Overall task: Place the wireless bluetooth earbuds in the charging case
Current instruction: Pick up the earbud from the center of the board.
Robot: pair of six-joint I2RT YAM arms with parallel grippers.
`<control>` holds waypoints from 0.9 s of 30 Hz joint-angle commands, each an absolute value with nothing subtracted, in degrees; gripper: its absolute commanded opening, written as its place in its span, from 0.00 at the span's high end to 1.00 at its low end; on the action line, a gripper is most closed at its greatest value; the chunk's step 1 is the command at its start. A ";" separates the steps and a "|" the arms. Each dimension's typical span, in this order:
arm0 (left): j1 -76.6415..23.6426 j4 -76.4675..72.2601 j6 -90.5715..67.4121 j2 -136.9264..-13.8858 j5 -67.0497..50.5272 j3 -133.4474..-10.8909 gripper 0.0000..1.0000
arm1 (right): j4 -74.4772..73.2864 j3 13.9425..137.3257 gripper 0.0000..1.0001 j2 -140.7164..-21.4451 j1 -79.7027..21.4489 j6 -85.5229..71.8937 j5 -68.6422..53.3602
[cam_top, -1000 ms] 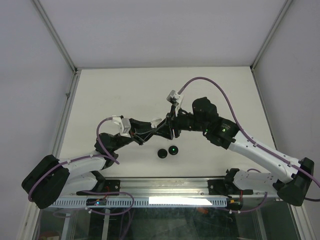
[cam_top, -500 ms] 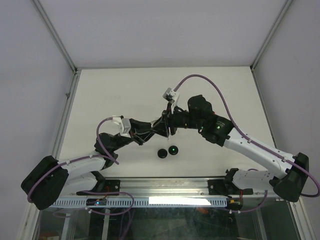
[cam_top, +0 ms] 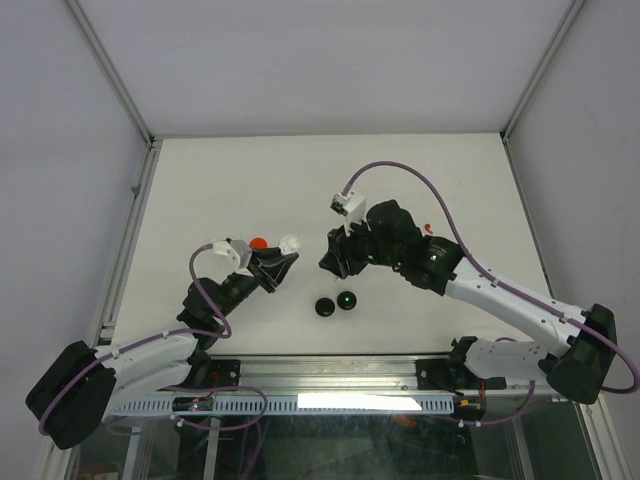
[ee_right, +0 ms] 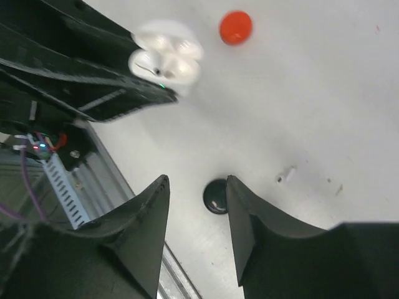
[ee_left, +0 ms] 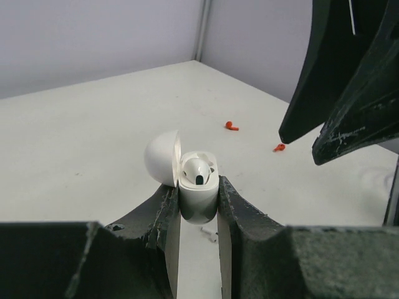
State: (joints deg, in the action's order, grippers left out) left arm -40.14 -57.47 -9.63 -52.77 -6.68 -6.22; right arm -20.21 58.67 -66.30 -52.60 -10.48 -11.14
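My left gripper is shut on the open white charging case, lid tipped back to the left. One white earbud sits in it. In the top view the left gripper holds the case left of my right gripper. My right gripper is open and empty, apart from the case. Its fingers hang at the upper right of the left wrist view. Two red earbuds lie beyond the case. A small white earbud lies on the table under it.
Two black round discs lie near the front edge; one shows between the right fingers. A red round disc lies beside the case. A small white piece lies on the table. The metal rail borders the near edge.
The two grippers, together mid-table before, have parted. The left arm drew back to the left with the case, uncovering the red disc. The right gripper pulled away and stands open.
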 commanded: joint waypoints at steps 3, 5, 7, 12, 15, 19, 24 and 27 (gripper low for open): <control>-40.11 -49.30 -10.42 -45.11 0.24 -3.78 0.90 | -25.12 55.84 0.57 -71.77 -52.56 -9.82 -0.78; -40.12 -47.78 -11.03 -43.25 0.55 -3.51 0.90 | -24.46 54.80 0.57 -74.09 -52.56 -10.64 0.39; -40.17 -46.62 -11.47 -41.79 0.51 -3.37 0.90 | -22.87 53.50 0.58 -76.31 -52.55 -11.91 1.94; -40.10 -46.85 -12.43 -42.05 0.01 -3.53 0.89 | -18.64 52.82 0.60 -82.89 -52.60 -14.40 4.09; -40.15 -47.57 -12.81 -42.72 -0.49 -3.68 0.89 | -17.16 53.11 0.60 -86.22 -52.69 -15.15 6.32; -40.17 -48.13 -13.13 -43.59 -0.62 -3.58 0.89 | -15.68 53.67 0.60 -90.16 -52.80 -15.16 8.60; -40.14 -49.26 -13.27 -44.51 -0.66 -3.51 0.89 | -15.03 54.52 0.60 -93.79 -52.90 -14.56 10.56; -40.14 -49.46 -13.20 -44.52 -0.57 -3.47 0.89 | -15.69 54.71 0.60 -95.12 -52.91 -14.09 11.84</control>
State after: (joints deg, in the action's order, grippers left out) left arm -40.14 -45.89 -12.58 -44.64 -1.30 -3.99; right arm -18.13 52.40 -94.24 -52.60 -14.02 8.34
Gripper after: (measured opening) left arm 0.242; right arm 0.396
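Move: The loose earbud lies about 6 cm ahead of the right hand, 3 cm to its right and 24 cm below. On the board nearer the base, one black case sits about 5 cm back and 2 cm right of the earbud, the other about 7 cm back and 3 cm left. The charging case is held about 8 cm left, 5 cm ahead and 4 cm below. From the left hand the earbud is about 11 cm right, 1 cm ahead and 20 cm below. Right hand sinks about 21 cm towards the earbud, open fingers tilting downward, while the left shifts the case left. ##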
